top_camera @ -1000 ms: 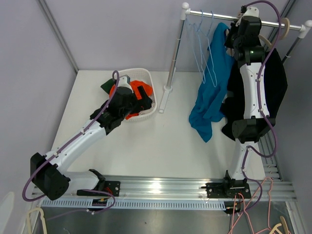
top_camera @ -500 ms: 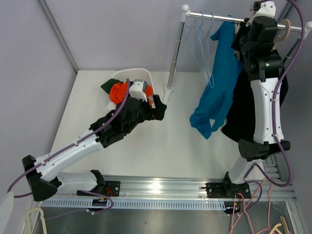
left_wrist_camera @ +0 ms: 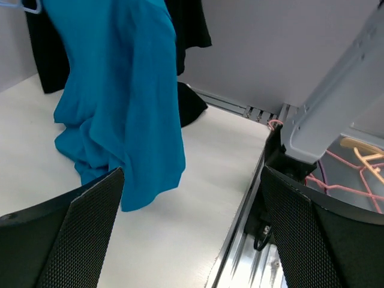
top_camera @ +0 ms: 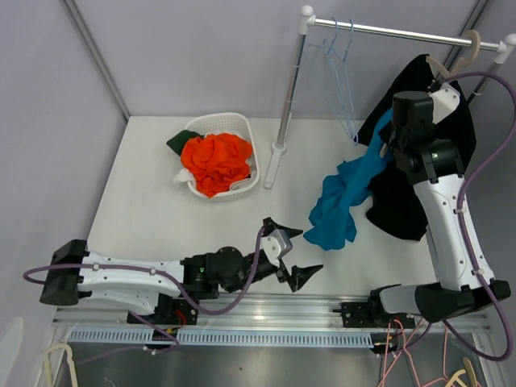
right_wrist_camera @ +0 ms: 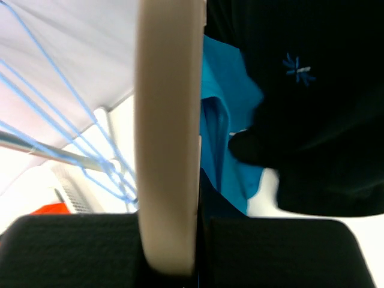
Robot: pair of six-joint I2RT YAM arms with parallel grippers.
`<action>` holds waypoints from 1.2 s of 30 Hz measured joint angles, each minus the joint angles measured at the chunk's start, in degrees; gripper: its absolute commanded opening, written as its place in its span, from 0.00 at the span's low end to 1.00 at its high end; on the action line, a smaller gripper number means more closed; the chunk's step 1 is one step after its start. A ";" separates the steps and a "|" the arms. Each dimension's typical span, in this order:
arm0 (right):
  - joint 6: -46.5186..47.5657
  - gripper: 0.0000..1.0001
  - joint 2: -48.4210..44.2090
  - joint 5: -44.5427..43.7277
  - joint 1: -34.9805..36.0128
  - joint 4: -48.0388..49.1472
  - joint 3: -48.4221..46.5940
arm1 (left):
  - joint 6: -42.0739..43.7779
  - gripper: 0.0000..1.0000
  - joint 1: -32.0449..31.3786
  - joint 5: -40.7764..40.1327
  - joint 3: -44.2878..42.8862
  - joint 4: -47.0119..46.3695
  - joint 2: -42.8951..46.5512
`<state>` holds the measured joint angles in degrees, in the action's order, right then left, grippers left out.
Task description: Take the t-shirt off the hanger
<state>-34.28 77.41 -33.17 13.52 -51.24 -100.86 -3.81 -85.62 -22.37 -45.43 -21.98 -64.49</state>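
The blue t-shirt (top_camera: 343, 197) is off the rail and trails from my right gripper (top_camera: 397, 127) down onto the table; it also shows in the left wrist view (left_wrist_camera: 126, 102). In the right wrist view my right gripper (right_wrist_camera: 180, 240) is shut on a beige hanger (right_wrist_camera: 169, 120), with blue cloth (right_wrist_camera: 225, 120) right beside it. My left gripper (top_camera: 294, 251) is in the air near the table's front edge, left of the shirt's lower end. It is open and empty (left_wrist_camera: 192, 228).
A black garment (top_camera: 423, 189) hangs at the right end of the rail (top_camera: 387, 32), behind the blue shirt. Blue wire hangers (top_camera: 339, 72) hang on the rail near the rack post (top_camera: 282, 121). A white basket (top_camera: 242, 122) holds orange cloth. A metal track (top_camera: 322, 306) runs along the front.
My left arm swung from the basket to the table's front, its gripper open. My right arm moved away from the rail, bringing the blue t-shirt off the rail.
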 measured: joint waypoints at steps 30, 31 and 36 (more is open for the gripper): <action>-5.84 0.00 8.07 26.23 -13.00 -9.90 -6.03 | 18.97 0.01 -14.84 -7.10 8.59 -32.17 -10.36; -6.05 0.00 8.90 30.93 -15.69 -10.40 -6.03 | 19.52 0.01 -14.99 -8.11 9.49 -33.46 -10.38; -6.56 0.00 10.62 45.09 -21.53 -10.62 -6.03 | 21.99 0.01 -15.15 -13.77 11.23 -38.05 -11.87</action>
<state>-40.84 88.03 11.92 -8.01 -61.87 -106.89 18.17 -100.77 -36.14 -34.20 -60.03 -76.36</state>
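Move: Ahead and to the right of the open left hand, the blue t-shirt's lower end hangs about 6 cm farther out, 7 cm to the right and 4 cm lower. From the right hand, which holds the wooden hanger, that end is roughly 20 cm back, 14 cm left and 15 cm down. The black shirt hangs some 8 cm ahead of the right hand, 8 cm right and 12 cm lower; the wire hangers are about 15 cm ahead, 12 cm left and 5 cm lower. Reaching right and forward about 8 cm, the left hand shuts its fingers on the blue t-shirt's lower end, then pulls it quickly back some 12 cm and left, easing forward slightly at the end. The right hand keeps its grip on the hanger, first drawing back and left, then going down about 7 cm, forward and right while rolling its left side up some 30 degrees. ##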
